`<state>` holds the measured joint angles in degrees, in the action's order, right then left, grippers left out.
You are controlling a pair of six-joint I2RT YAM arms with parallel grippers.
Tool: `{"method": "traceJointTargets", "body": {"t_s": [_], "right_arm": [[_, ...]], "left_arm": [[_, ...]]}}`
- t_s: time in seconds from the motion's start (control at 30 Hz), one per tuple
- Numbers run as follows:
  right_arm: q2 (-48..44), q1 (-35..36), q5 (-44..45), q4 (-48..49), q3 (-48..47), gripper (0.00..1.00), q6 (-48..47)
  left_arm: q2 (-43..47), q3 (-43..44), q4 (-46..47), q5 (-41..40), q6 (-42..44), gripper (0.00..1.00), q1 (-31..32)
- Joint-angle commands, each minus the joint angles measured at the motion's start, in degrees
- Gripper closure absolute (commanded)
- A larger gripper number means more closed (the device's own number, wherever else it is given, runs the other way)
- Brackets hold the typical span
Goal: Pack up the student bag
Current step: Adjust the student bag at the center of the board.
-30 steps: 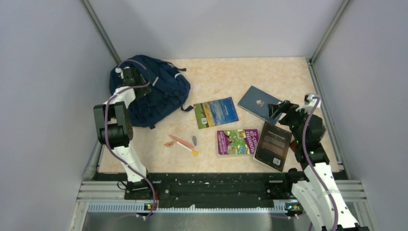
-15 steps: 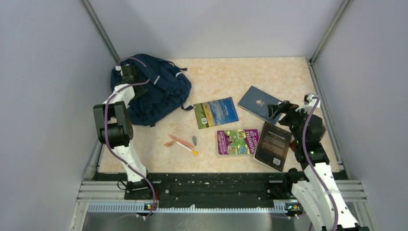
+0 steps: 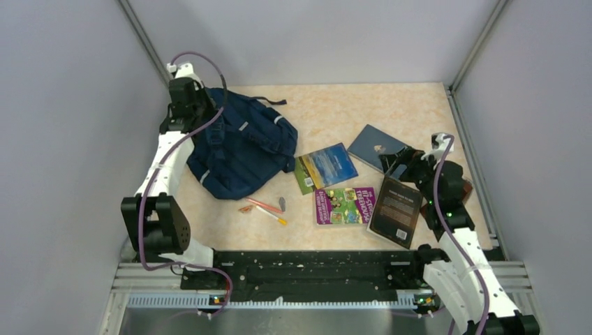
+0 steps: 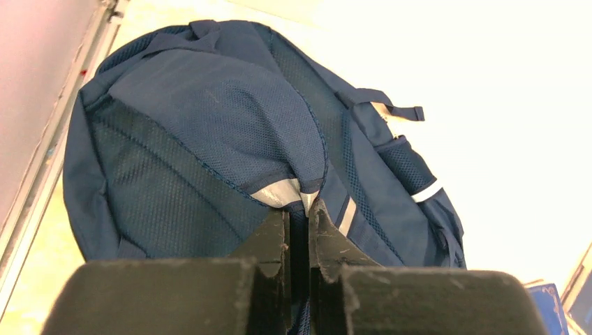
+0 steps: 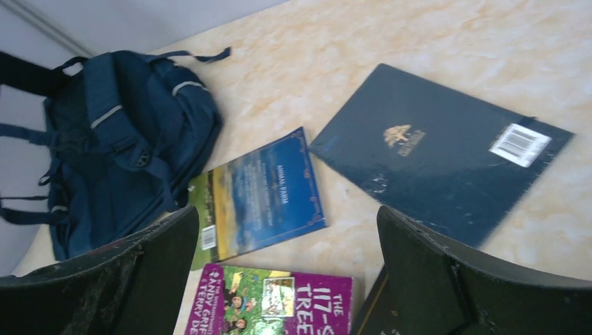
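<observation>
The student bag (image 3: 244, 150), a navy-blue backpack with thin reflective stripes, lies at the back left of the table. In the left wrist view its mesh back panel (image 4: 209, 125) shows at the middle and left. My left gripper (image 3: 190, 112) is over the bag's top end. It is shut (image 4: 299, 209) on a fold of navy fabric next to a grey reflective patch. My right gripper (image 3: 403, 166) hovers over the books at the right, open (image 5: 286, 216) and holding nothing. The bag (image 5: 119, 153) also shows at the left of the right wrist view.
A blue-and-green book (image 3: 325, 166) touches the bag's right edge. A navy notebook (image 3: 377, 145), a purple book (image 3: 344, 205) and a dark book (image 3: 396, 211) lie around the right gripper. Pens and small items (image 3: 265, 209) lie near the front. Walls close in both sides.
My left gripper shut on the bag's fabric and the arm stretched toward the back. The bag was pulled up and spread to the right, against the blue-and-green book. The right gripper shifted slightly.
</observation>
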<state>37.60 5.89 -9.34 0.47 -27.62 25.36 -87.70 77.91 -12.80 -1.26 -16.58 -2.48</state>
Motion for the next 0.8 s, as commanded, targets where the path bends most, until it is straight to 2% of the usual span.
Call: {"method": "traceJointTargets", "body": {"t_s": [0.0,0.13,0.27,0.5,0.77], "right_arm": [[2.8,0.3,-9.2,6.0,-0.4,0.04,1.4],[5.5,0.3,-14.6,8.9,-0.8,0.04,2.5],[6.0,0.3,-15.5,7.1,-1.8,0.05,1.9],[3.5,0.3,-15.3,3.8,-3.4,0.05,0.0],[2.9,0.3,-17.4,3.7,-3.4,0.05,-0.4]], "left_arm": [[2.7,3.4,6.4,4.9,6.2,1.00,5.2],[2.4,7.2,9.5,-0.3,9.3,1.00,9.3],[-1.6,17.5,8.2,-1.6,7.6,1.00,9.4],[-10.5,35.7,7.3,2.8,7.0,1.00,11.1],[-15.1,46.7,13.0,7.8,13.4,1.00,19.3]]}}
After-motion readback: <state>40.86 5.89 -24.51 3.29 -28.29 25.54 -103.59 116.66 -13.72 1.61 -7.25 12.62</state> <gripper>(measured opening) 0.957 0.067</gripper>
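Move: The student bag is already pinched by a padded strap in the left fingers, its slumped body about 10 cm back from that hand, 11 cm to its right and some 18 cm lower. The board's middle lies roughly 30 cm right, 16 cm back and 25 cm down; the Animal Farm book is about 37 cm right and 17 cm back, the pens 18 cm right and 31 cm back. From the right hand, the board's middle is some 27 cm left and 3 cm ahead. The student bag is swung right and hoisted by its strap: the left hand, keeping its pinch, first goes nearly level to the right for about 6 cm, then climbs some 18 cm while reaching a little forward and drifting on to the right, its fingers tipping up and turning clockwise about 20 degrees each. The open right hand shifts about 4 cm left, turning counter-clockwise. ##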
